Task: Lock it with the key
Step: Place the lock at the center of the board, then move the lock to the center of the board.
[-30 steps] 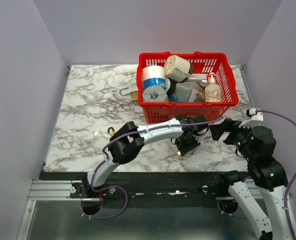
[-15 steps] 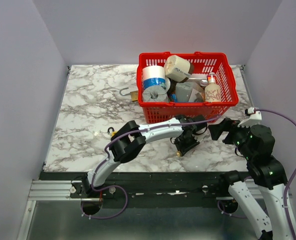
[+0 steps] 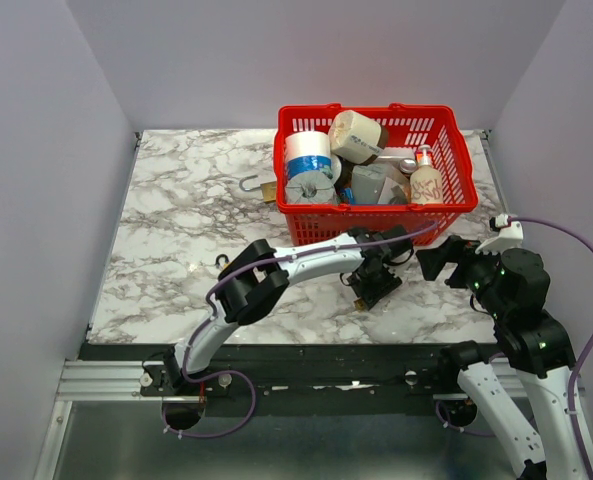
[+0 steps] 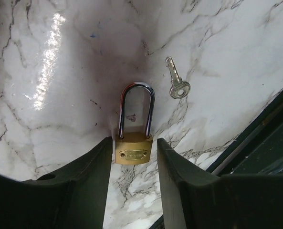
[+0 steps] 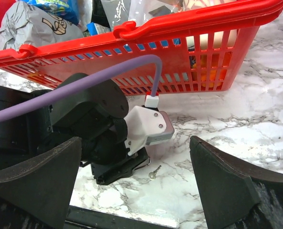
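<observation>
A brass padlock (image 4: 133, 153) with a closed steel shackle lies flat on the marble, in the left wrist view. My left gripper (image 4: 134, 143) stands over it, one finger (image 4: 96, 164) on each side of the brass body. A thin gap shows on both sides, so the jaws are open. A small silver key (image 4: 178, 86) lies loose on the marble just right of the shackle, and the key (image 5: 154, 172) also shows beside the left gripper (image 3: 371, 288). My right gripper (image 5: 136, 186) is wide open and holds nothing. The right gripper (image 3: 432, 261) hovers right of the left one.
A red basket (image 3: 376, 214) filled with rolls, a bottle and packets stands at the back right, close behind both grippers. A second padlock (image 3: 257, 187) lies left of the basket. A small dark item (image 3: 220, 263) lies at mid-left. The table's dark front edge (image 4: 256, 138) runs just beyond the key.
My left gripper's jaws have widened a little around the padlock body, and its wrist has shifted slightly. The right arm has barely moved.
</observation>
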{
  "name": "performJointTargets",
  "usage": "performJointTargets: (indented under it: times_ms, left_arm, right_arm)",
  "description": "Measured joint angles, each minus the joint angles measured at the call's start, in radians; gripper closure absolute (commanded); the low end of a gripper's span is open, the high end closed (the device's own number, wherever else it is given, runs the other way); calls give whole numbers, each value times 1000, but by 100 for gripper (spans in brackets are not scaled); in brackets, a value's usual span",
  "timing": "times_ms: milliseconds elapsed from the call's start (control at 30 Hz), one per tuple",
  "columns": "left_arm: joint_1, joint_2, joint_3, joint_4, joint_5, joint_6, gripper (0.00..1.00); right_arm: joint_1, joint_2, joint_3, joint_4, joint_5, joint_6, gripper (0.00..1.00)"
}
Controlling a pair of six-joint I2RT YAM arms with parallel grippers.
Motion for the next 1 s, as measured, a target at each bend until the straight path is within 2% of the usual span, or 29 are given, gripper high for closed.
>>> performJointTargets:
  times_ms: [167,433,667,800,867,1000]
  left_arm:
    - [2,-35,-4,8,-1,-19,37]
    - [3,-202,-74,46,-4,-34,36]
    - [3,-511,-293,140,38,-19,35]
    - [21,-731,-463,216,104,35,19]
    - [66,-863,-553,255,152,69,11]
    - [292,-1083,-613,291,252,147,11]
  right_arm:
    - [0,0,0,0,-8,-2,0]
    - [0,-4,0,2,-35,-24,0]
    - [0,-16,40,13,-66,-53,0]
    - [0,-15,71,42,-89,-68,0]
    - [0,-13,76,55,-97,-72,0]
    - [0,1,79,65,-121,-80,0]
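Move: The brass lock lies between the left hand's parted fingertips, already loose; its middle is about 3 cm to this hand's right, 1 cm ahead and 2 cm below. The key is some 9 cm to the right and 1 cm back; the red basket's middle is 25 cm ahead, 2 cm right and 7 cm up. The yellow padlock lies 27 cm left and 7 cm ahead. From the right hand, the brass lock is roughly 9 cm left, level fore and aft, 24 cm below. With no grip on the brass lock, the left hand lifts clear of it, slowly then fast, about 25 cm up, swinging some 14 cm left late on. Its half-open fingers spread nearly full and swing round from downward to point mostly right. The right hand, wide open and empty, rises about 5 cm, fingertips tipping slightly up. ##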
